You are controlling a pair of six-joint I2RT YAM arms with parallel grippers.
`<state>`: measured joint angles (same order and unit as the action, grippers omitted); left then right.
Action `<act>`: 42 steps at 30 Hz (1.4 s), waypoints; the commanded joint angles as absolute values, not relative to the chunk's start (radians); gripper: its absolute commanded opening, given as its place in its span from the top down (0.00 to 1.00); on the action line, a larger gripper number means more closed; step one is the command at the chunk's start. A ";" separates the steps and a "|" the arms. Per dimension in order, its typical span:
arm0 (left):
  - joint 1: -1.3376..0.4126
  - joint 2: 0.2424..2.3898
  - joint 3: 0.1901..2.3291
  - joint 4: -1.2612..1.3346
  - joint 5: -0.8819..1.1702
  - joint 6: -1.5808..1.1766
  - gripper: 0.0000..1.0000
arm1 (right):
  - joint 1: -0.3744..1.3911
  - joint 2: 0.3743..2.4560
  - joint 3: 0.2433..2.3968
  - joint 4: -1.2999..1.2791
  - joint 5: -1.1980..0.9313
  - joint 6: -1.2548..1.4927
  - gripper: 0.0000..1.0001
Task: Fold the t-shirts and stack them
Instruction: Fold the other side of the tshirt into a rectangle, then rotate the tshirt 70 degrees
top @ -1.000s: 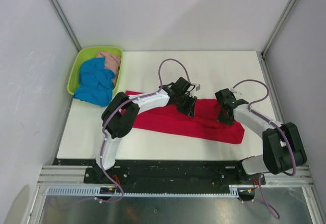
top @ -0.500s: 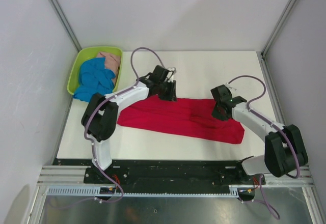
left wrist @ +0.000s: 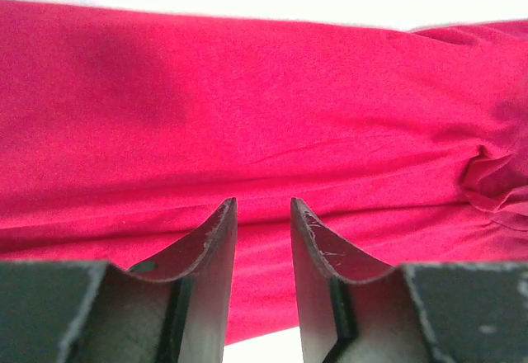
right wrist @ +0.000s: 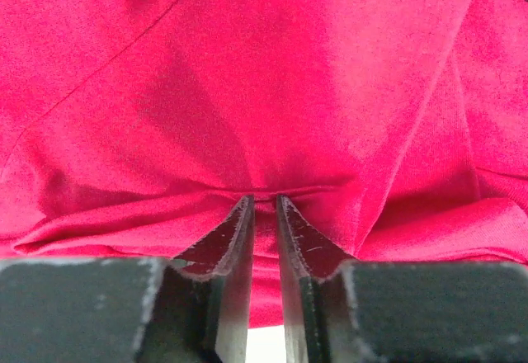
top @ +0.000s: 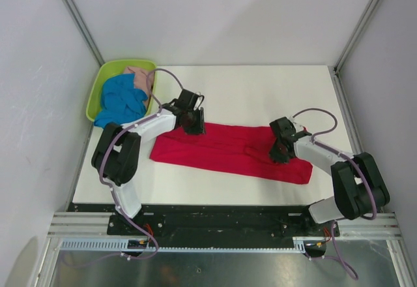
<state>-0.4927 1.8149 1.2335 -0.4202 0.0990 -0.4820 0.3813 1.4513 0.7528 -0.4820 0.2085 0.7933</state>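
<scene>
The red t-shirt [top: 225,149] lies folded into a long band across the middle of the table. My left gripper [top: 195,126] hovers at the far edge of its left end. In the left wrist view its jaws [left wrist: 262,205] stand open, with flat red cloth [left wrist: 264,115] under them. My right gripper [top: 279,153] presses down on the band's right part. The right wrist view shows it [right wrist: 264,198] shut on a pinch of red cloth [right wrist: 272,91], with wrinkles gathering at the tips. The blue t-shirt [top: 120,104] and the pink t-shirt [top: 139,77] lie bundled in the basket.
The lime-green basket [top: 97,86] stands at the table's far left corner, with the blue cloth spilling over its near rim. Grey walls close in the left and right sides. White tabletop [top: 260,91] shows behind the red band.
My left arm has swung left along the red shirt's far edge, from its middle to its left end. My right gripper has come down onto the cloth and narrowed on it.
</scene>
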 commanded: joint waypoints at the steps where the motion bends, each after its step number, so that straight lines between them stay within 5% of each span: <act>1: -0.472 1.735 1.218 -0.401 0.078 -0.506 0.63 | 0.334 1.347 0.723 -0.539 0.198 0.829 0.74; 7: -0.461 1.703 1.195 -0.401 0.100 -0.514 0.62 | 0.226 1.127 0.714 -0.746 0.230 0.948 0.55; 17: -0.460 1.678 1.176 -0.400 0.132 -0.523 0.63 | 0.177 0.977 0.598 -0.836 0.191 1.146 0.59; 32: -0.449 1.655 1.149 -0.400 0.137 -0.510 0.63 | 0.042 1.038 0.403 -0.632 0.102 1.228 0.58; 42: -0.426 1.659 1.157 -0.401 0.147 -0.507 0.62 | -0.083 1.394 0.605 -0.416 0.156 1.109 0.59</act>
<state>-0.4442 1.7016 1.1572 -0.4210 0.1349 -0.5076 -0.0631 1.2106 0.5400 -0.5632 0.0196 1.1763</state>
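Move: The T-shirt's near right corner is about 10 cm back and 9 cm to the right of the right hand, whose fingertips are down at the cloth, barely 1 cm above the corner's level. At the same cloth height, the small raised fold lies some 12 cm to that hand's left and 4 cm ahead, and the shirt's far edge runs about 12 cm ahead and 8 cm left. From the left hand the corner is roughly 20 cm back, 41 cm right and 5 cm below. Up and right off the cloth by about 6 cm, the right fingers opening as they leave, then back and down to the T-shirt's near right corner. There the hand reverses and sweeps forward some 5 cm, fingers still spread, their tips pushing the cloth ahead of them while the wrist turns about 40 degrees clockwise. The left hand, open, drifts a couple of centimetres up and left, clear of the shirt. ##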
